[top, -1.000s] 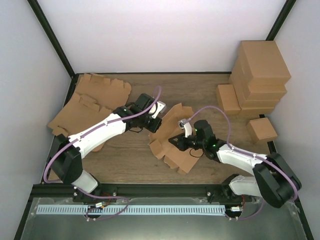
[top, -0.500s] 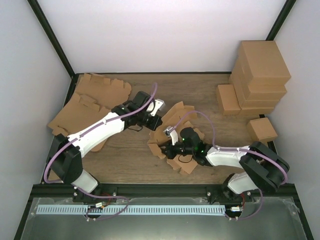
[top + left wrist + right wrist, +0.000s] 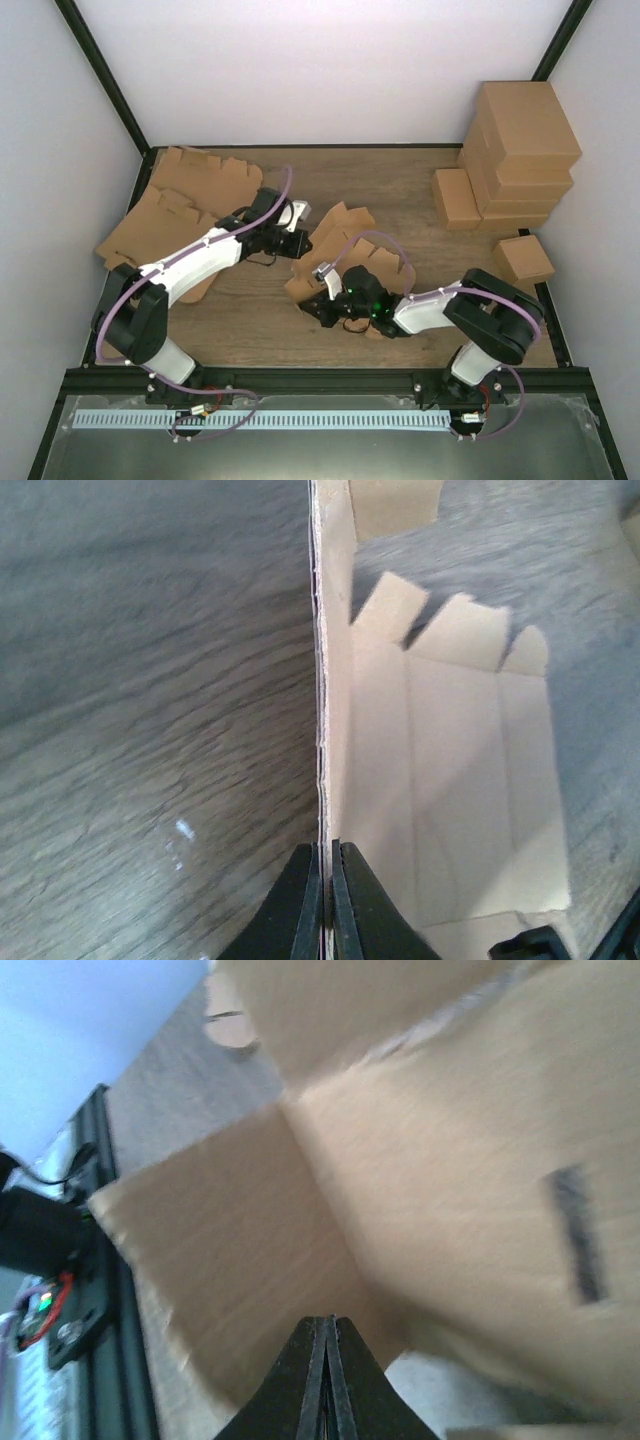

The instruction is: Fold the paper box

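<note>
The paper box [image 3: 345, 240] is a brown die-cut sheet, partly raised, in the middle of the wooden table. My left gripper [image 3: 299, 244] is shut on its left edge. In the left wrist view the jaws [image 3: 327, 855] pinch the thin upright edge, with the creased panels and notched tabs [image 3: 450, 770] spreading to the right. My right gripper [image 3: 314, 306] is low at the sheet's near left corner. In the right wrist view its jaws [image 3: 327, 1323] are shut with nothing between them, and the tips rest against a folded panel [image 3: 250, 1250] beside a crease.
More flat die-cut sheets [image 3: 185, 200] lie piled at the back left. Finished brown boxes [image 3: 520, 145] stand stacked at the back right, with single boxes in front [image 3: 457, 197] [image 3: 523, 260]. White walls enclose three sides. A black rail [image 3: 320, 378] runs along the near edge.
My right gripper has shut and swung left and lower, to the sheet's near left corner. My left gripper has drawn the held edge slightly left, and the sheet shifted with it.
</note>
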Controlling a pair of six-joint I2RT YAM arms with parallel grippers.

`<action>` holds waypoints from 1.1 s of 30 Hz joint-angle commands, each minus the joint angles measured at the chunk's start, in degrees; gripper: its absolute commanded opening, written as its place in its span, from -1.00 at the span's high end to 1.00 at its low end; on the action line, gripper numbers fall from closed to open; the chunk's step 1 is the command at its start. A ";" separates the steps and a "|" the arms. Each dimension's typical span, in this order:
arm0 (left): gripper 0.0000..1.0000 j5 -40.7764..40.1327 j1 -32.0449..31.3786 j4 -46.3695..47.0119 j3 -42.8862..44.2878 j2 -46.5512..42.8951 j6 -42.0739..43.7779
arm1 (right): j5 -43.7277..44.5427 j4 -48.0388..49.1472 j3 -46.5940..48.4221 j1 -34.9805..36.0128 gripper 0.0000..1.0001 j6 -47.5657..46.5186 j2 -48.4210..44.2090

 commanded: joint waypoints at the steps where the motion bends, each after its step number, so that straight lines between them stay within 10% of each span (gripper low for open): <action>1: 0.93 5.18 3.47 8.97 -6.84 1.18 -4.20 | 6.03 1.83 3.39 0.53 0.99 1.71 3.88; 16: 0.93 5.71 9.16 25.35 -21.38 3.71 -8.99 | -1.86 -6.09 9.80 3.39 0.99 -1.08 12.09; 33: 0.92 7.13 8.94 22.93 -21.29 4.23 -2.80 | 4.01 -7.72 9.33 5.05 0.99 2.89 14.03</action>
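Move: My left hand already pinches the box's upright left edge; the spot to bring it down to lies about 5 cm left and 12 cm below, level fore and aft. From that hand the box's middle is 2 cm ahead, 11 cm right, 12 cm down. For my shut right hand, the near corner flap is about 4 cm left, 1 cm ahead, 2 cm below; the box's middle is 12 cm ahead, 11 cm right, 6 cm down. I keep the edge pinched in my left hand and lower it quickly, about 10 cm down and 5 cm left, turning slightly counter-clockwise, then hold there. Meanwhile my right hand, fingers staying shut, sinks some 6 cm and goes about 5 cm left, first slightly forward and then back, until its tips press on the near corner flap. ##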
